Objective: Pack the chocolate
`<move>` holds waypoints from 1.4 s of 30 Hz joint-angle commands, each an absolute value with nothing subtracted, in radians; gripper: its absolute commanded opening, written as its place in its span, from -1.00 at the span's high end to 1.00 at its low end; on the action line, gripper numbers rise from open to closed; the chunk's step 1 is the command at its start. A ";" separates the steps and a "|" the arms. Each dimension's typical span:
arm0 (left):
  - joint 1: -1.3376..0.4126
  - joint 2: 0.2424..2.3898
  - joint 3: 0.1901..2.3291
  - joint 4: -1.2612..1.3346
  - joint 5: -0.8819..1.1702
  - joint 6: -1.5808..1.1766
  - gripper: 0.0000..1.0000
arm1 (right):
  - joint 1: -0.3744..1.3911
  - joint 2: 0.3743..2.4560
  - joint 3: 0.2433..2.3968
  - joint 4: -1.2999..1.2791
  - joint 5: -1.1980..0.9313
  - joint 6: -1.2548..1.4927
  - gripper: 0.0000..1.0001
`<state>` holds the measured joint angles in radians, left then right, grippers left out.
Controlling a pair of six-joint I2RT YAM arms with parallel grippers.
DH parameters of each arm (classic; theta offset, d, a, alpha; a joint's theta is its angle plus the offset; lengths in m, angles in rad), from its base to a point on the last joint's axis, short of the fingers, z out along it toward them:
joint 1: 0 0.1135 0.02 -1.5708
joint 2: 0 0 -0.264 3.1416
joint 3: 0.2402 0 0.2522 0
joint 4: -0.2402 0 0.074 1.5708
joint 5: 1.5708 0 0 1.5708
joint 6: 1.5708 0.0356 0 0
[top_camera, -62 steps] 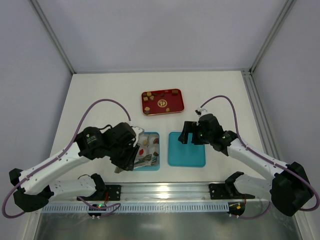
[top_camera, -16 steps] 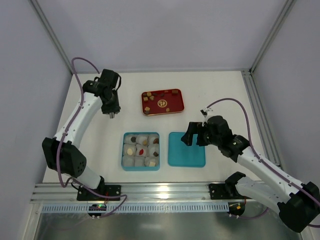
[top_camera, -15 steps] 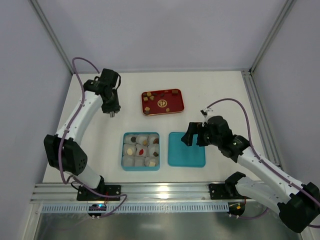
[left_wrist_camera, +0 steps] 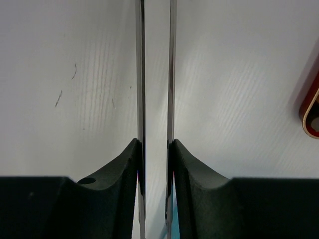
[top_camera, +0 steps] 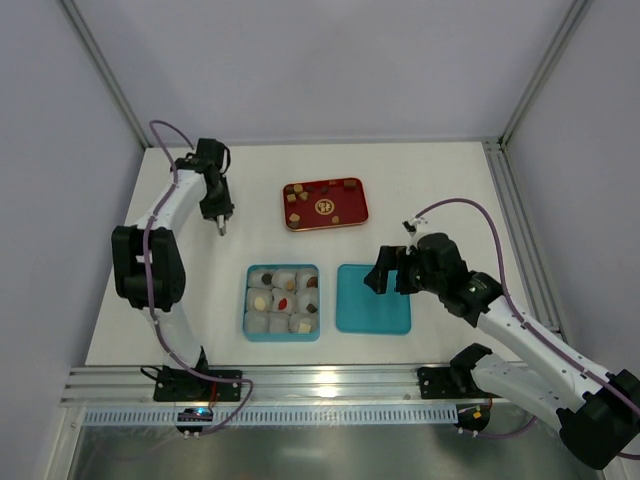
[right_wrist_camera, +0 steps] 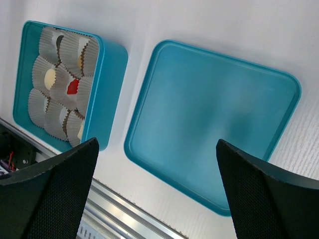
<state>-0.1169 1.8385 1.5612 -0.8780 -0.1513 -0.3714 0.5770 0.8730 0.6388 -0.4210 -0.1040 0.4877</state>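
Observation:
The chocolate lies in two places. Several small brown and tan pieces (top_camera: pixel 298 197) sit on the red tray (top_camera: pixel 361 213). Others rest in white paper cups in the teal box (top_camera: pixel 250 300), among them a red piece (right_wrist_camera: pixel 73 86). My left gripper (top_camera: pixel 220 217) hovers over bare table left of the red tray. It is shut on thin metal tweezers (left_wrist_camera: pixel 141 74), whose blades stand slightly apart with nothing between them. My right gripper (top_camera: pixel 386 271) hangs open and empty over the teal lid (top_camera: pixel 373 305), which lies in the middle of the right wrist view (right_wrist_camera: pixel 214 124).
The teal box (right_wrist_camera: pixel 108 74) and lid lie side by side near the front rail (top_camera: pixel 330 385). A corner of the red tray (left_wrist_camera: pixel 310 112) shows at the right edge of the left wrist view. White walls close in on the table's left, back and right.
My left arm has swung away from the teal box to the far left, beside the red tray, and come down lower. The right arm has barely moved.

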 commanded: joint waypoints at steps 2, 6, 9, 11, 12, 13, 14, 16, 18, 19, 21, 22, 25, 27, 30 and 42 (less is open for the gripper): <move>-0.097 1.911 1.554 -0.815 -0.133 -0.319 0.36 | 0.583 0.877 0.655 -0.405 -0.100 0.476 -0.99; -0.092 1.968 1.566 -0.808 -0.132 -0.313 0.30 | 0.584 0.877 0.647 -0.405 -0.092 0.480 -0.99; -0.089 2.003 1.581 -0.808 -0.130 -0.311 0.28 | 0.584 0.876 0.643 -0.410 -0.083 0.482 -0.99; -0.089 2.017 1.583 -0.807 -0.135 -0.310 0.27 | 0.583 0.876 0.640 -0.410 -0.081 0.483 -0.99; -0.089 2.023 1.585 -0.807 -0.135 -0.308 0.27 | 0.583 0.876 0.638 -0.411 -0.080 0.483 -1.00; -0.089 2.034 1.588 -0.805 -0.137 -0.305 0.26 | 0.583 0.876 0.637 -0.413 -0.077 0.483 -1.00; -0.087 2.034 1.586 -0.805 -0.141 -0.305 0.25 | 0.583 0.876 0.635 -0.414 -0.075 0.483 -1.00; -0.087 2.043 1.588 -0.805 -0.140 -0.304 0.21 | 0.583 0.874 0.632 -0.417 -0.071 0.483 -0.99; -0.087 2.045 1.586 -0.805 -0.147 -0.304 0.17 | 0.583 0.874 0.629 -0.417 -0.069 0.485 -0.99; -0.087 2.045 1.585 -0.807 -0.146 -0.304 0.13 | 0.583 0.873 0.629 -0.417 -0.068 0.485 -1.00; -0.087 2.043 1.580 -0.807 -0.152 -0.304 0.03 | 0.583 0.871 0.629 -0.420 -0.067 0.485 -0.99; -0.087 2.045 1.578 -0.805 -0.152 -0.304 0.00 | 0.583 0.868 0.629 -0.419 -0.064 0.485 -1.00; -0.087 2.036 1.575 -0.810 -0.158 -0.302 -0.15 | 0.583 0.865 0.629 -0.426 -0.063 0.486 -0.99; -0.087 2.026 1.574 -0.811 -0.161 -0.302 -0.25 | 0.583 0.864 0.629 -0.428 -0.060 0.485 -0.99; -0.087 2.014 1.578 -0.816 -0.166 -0.301 -0.38 | 0.583 0.861 0.629 -0.433 -0.057 0.486 -0.99; -0.087 1.913 1.684 -0.877 -0.164 -0.294 -0.54 | 0.581 0.839 0.640 -0.474 -0.020 0.486 -0.99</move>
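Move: The left hand holds the metal tongs over bare table; the spot they are going to is straight below it, neither ahead nor aside, about 10 cm down. The red tray's middle is roughly 28 cm to its right and 5 cm ahead; the teal box of paper cups is some 17 cm right and 21 cm back, both about 9 cm lower. From the right hand the spot is about 41 cm left, 20 cm ahead and 12 cm down. Straight down goes the left hand, about 8 cm, quickly and then easing to a stop over the bare table left of the red tray, tipping some 10 degrees so the fingers point nearer straight down. There it stays while the fingers spread wide and let go of the tongs, then it starts to rise, about 2 cm. ##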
